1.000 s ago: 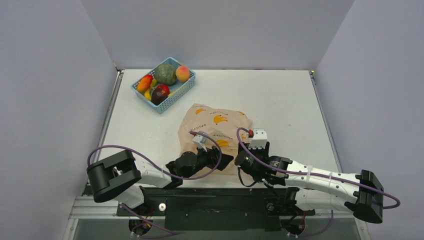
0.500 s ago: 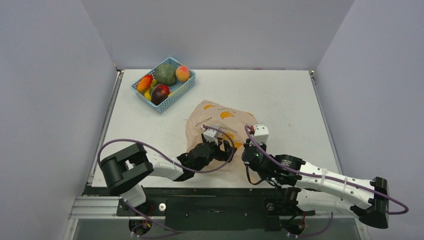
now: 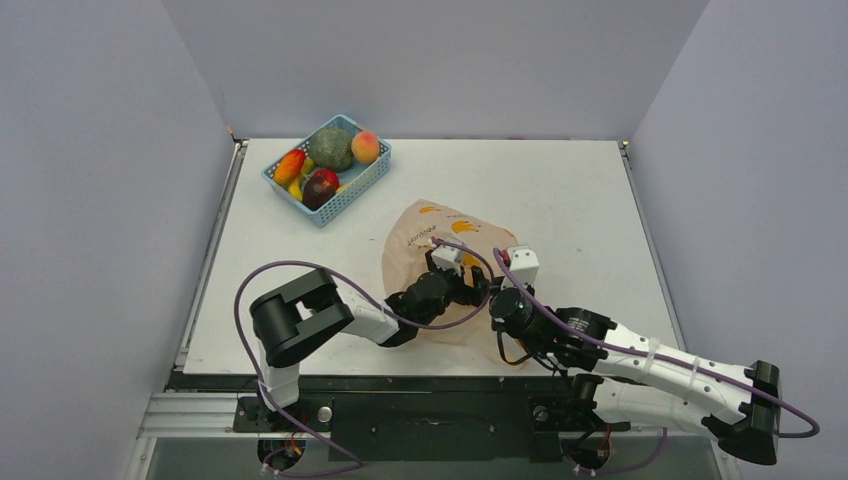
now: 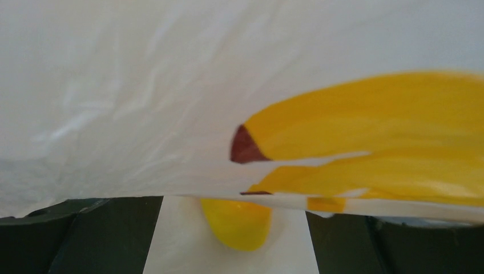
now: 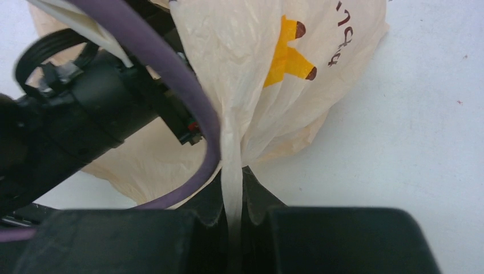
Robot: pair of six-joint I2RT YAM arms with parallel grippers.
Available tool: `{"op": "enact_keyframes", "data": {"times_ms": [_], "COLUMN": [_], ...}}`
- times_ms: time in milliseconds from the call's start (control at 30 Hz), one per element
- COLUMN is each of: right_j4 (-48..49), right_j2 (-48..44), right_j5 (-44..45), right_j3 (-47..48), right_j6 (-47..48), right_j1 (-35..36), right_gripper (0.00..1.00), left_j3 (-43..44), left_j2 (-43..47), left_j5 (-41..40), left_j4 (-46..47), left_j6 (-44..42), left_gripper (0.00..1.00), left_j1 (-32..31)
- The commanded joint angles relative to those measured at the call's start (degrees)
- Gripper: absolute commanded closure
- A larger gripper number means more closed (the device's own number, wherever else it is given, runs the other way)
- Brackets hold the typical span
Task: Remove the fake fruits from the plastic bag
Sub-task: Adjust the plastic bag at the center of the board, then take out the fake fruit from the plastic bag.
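Observation:
The plastic bag (image 3: 432, 232), pale orange with printed bananas, lies mid-table. My left gripper (image 3: 468, 287) is pushed into its near-side mouth. In the left wrist view the gripper (image 4: 234, 242) is open, its dark fingers (image 4: 80, 237) wide apart. A glossy yellow fake fruit (image 4: 238, 224) lies between them, half covered by the bag's film (image 4: 142, 97). My right gripper (image 3: 498, 292) is beside it. In the right wrist view it (image 5: 231, 214) is shut on a bunched strip of the bag (image 5: 251, 63), holding it up.
A blue mesh basket (image 3: 352, 192) at the back left holds a big green ball (image 3: 330, 148) and several toy fruits. The left arm and its purple cable (image 5: 188, 85) cross close in front of the right gripper. Bare table (image 3: 570, 200) lies right of the bag.
The left arm has reached forward and right, into the bag's mouth. The right gripper has shut on the bag's edge, and the bag has bunched up and shifted right.

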State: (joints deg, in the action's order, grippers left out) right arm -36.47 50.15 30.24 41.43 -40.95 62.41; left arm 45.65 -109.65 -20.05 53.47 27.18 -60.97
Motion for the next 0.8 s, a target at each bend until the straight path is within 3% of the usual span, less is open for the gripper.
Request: {"op": "enact_keyframes", "data": {"times_ms": [0, 233, 367, 633, 767], "right_j4": [1.6, 1.4, 1.4, 2.1, 2.4], "right_j2": [-3.1, -6.4, -7.2, -8.7, -9.9], "right_j5": [-1.4, -3.1, -3.9, -5.2, -5.0], "right_j3": [-1.2, -2.7, -2.9, -2.9, -3.3], "right_j6": [0.9, 1.0, 1.2, 0.6, 1.0], "right_j1": [-1.8, -4.0, -4.3, -4.4, -4.4], "right_gripper": [1.00, 1.00, 1.00, 1.00, 1.00], "left_j3": [5.1, 11.5, 13.3, 11.4, 8.3], "left_j2": [-6.4, -13.7, -16.2, -13.8, -10.6], "left_j5": [2.0, 0.0, 0.0, 0.5, 1.0], "left_j4": [5.0, 2.9, 3.7, 10.7, 11.5], "left_j6": [-1.0, -1.2, -0.9, -1.9, -1.7], "left_gripper": [0.15, 0.16, 0.22, 0.56, 0.78], "left_j1": [0.1, -0.6, -0.3, -0.1, 0.0]}}
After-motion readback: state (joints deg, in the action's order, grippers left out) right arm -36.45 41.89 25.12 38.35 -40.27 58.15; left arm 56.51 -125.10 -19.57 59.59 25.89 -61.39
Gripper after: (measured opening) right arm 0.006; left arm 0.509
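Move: The yellow fruit inside the bag lies about 4 cm ahead of my left hand, 5 cm to its right and 5 cm below. From that hand, the bag edge pinched by my right fingers is some 6 cm back, 5 cm right and 6 cm up, and the bag's middle is roughly 3 cm ahead, 5 cm left and 6 cm down. For my right hand the fruit is about 10 cm straight ahead and 11 cm below. I sink my open left hand about 5 cm while carrying it as far to the right and a little forward, deeper under the bag's upper layer to the yellow fruit. There I close my fingers from both sides, pinch it, and begin to rise by about a centimetre. My right hand keeps its shut grip on the bag edge and eases 1–2 cm right. ##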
